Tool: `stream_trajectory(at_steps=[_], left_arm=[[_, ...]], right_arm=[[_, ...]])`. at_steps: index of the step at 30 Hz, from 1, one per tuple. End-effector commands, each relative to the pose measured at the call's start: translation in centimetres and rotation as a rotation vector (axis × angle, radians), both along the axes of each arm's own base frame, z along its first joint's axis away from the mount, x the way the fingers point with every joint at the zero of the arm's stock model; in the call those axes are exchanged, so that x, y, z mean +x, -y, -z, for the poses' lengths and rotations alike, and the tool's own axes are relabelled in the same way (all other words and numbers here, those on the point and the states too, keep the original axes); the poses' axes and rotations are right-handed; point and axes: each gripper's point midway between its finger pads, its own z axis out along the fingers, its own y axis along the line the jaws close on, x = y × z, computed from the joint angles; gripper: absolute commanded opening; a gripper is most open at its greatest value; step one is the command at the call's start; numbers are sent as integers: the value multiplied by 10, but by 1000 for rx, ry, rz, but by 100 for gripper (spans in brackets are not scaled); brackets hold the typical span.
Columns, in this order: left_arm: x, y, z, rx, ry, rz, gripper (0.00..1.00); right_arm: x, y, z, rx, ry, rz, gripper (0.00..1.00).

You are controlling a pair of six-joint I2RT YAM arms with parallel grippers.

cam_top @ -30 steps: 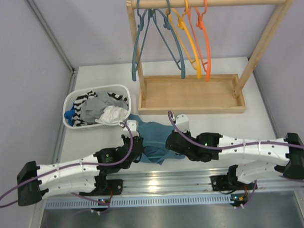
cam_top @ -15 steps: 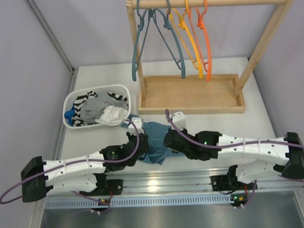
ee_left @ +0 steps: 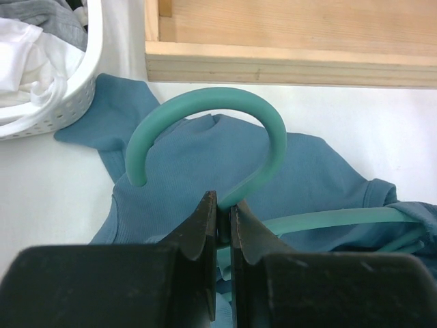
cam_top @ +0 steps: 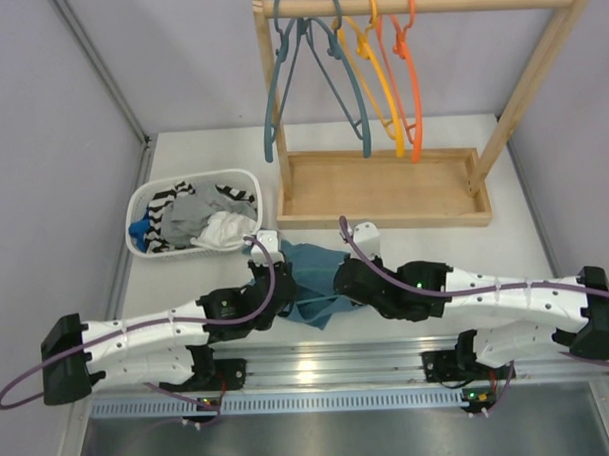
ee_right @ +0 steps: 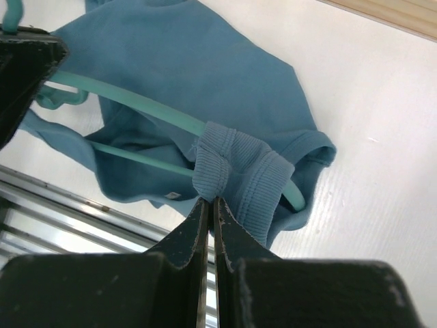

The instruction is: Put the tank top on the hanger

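Observation:
The teal-blue tank top (cam_top: 308,280) lies crumpled on the white table between my two grippers. The light teal hanger (ee_left: 272,126) rests on top of it, hook pointing toward the wooden rack. My left gripper (ee_left: 223,205) is shut on the hanger's neck just below the hook. In the right wrist view the hanger's arm (ee_right: 140,104) runs through a ribbed shoulder strap of the tank top (ee_right: 205,65). My right gripper (ee_right: 212,200) is shut on the edge of that strap. The hanger's far end pokes out past the strap.
A white basket (cam_top: 142,206) of grey, white and striped clothes sits at the left, close to the tank top. Behind stands a wooden rack (cam_top: 383,190) with a tray base, holding slate-blue (cam_top: 279,84), yellow and orange hangers. A metal rail (cam_top: 319,366) edges the table's near side.
My left gripper has risen a little with the hanger. The tank top has bunched narrower between the two grippers, and my right gripper has barely moved.

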Motion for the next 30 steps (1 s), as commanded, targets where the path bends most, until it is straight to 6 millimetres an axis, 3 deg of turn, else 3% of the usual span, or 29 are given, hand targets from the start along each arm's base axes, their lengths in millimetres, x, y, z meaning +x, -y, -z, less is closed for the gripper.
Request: stream_trajectory(at_steps=[1,8,17,23,30], left_arm=[[4,-3,-16,-14,19,-51,0],[3,-14,-23,-60,57,-60,0],[1,28,-21,-100,55,39,0],[2,45,-22,-122,58,62,0],[1,45,-28,-119,61,71,0]], right_arm=[[8,12,-24,9,52,54,0],[9,12,-35,5,64,38,0],[11,0,-43,28,64,14,1],[12,2,-50,66,68,-2,3],[5,36,-20,42,12,59,38]])
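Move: My left hand holds the green hanger at its neck; the tank top's right strap lies on the hanger arm some 15 cm to the right and 4 cm back. The blue body lies about 3 cm ahead, 6 right and 8 below, the laundry basket roughly 18 ahead and 24 left. My right hand already pinches that strap's cloth, with the hanger's right end about 3 cm to its right and 2 ahead, slightly lower. Keeping the strap pinched, I lift my right hand about 2.5 cm, then open its fingers to let go of the cloth and ease away right. My left hand keeps its hold on the hanger, bobs up a little, then carries it some 4 cm right, sinking about 2 cm, to feed the arm further through the strap. ##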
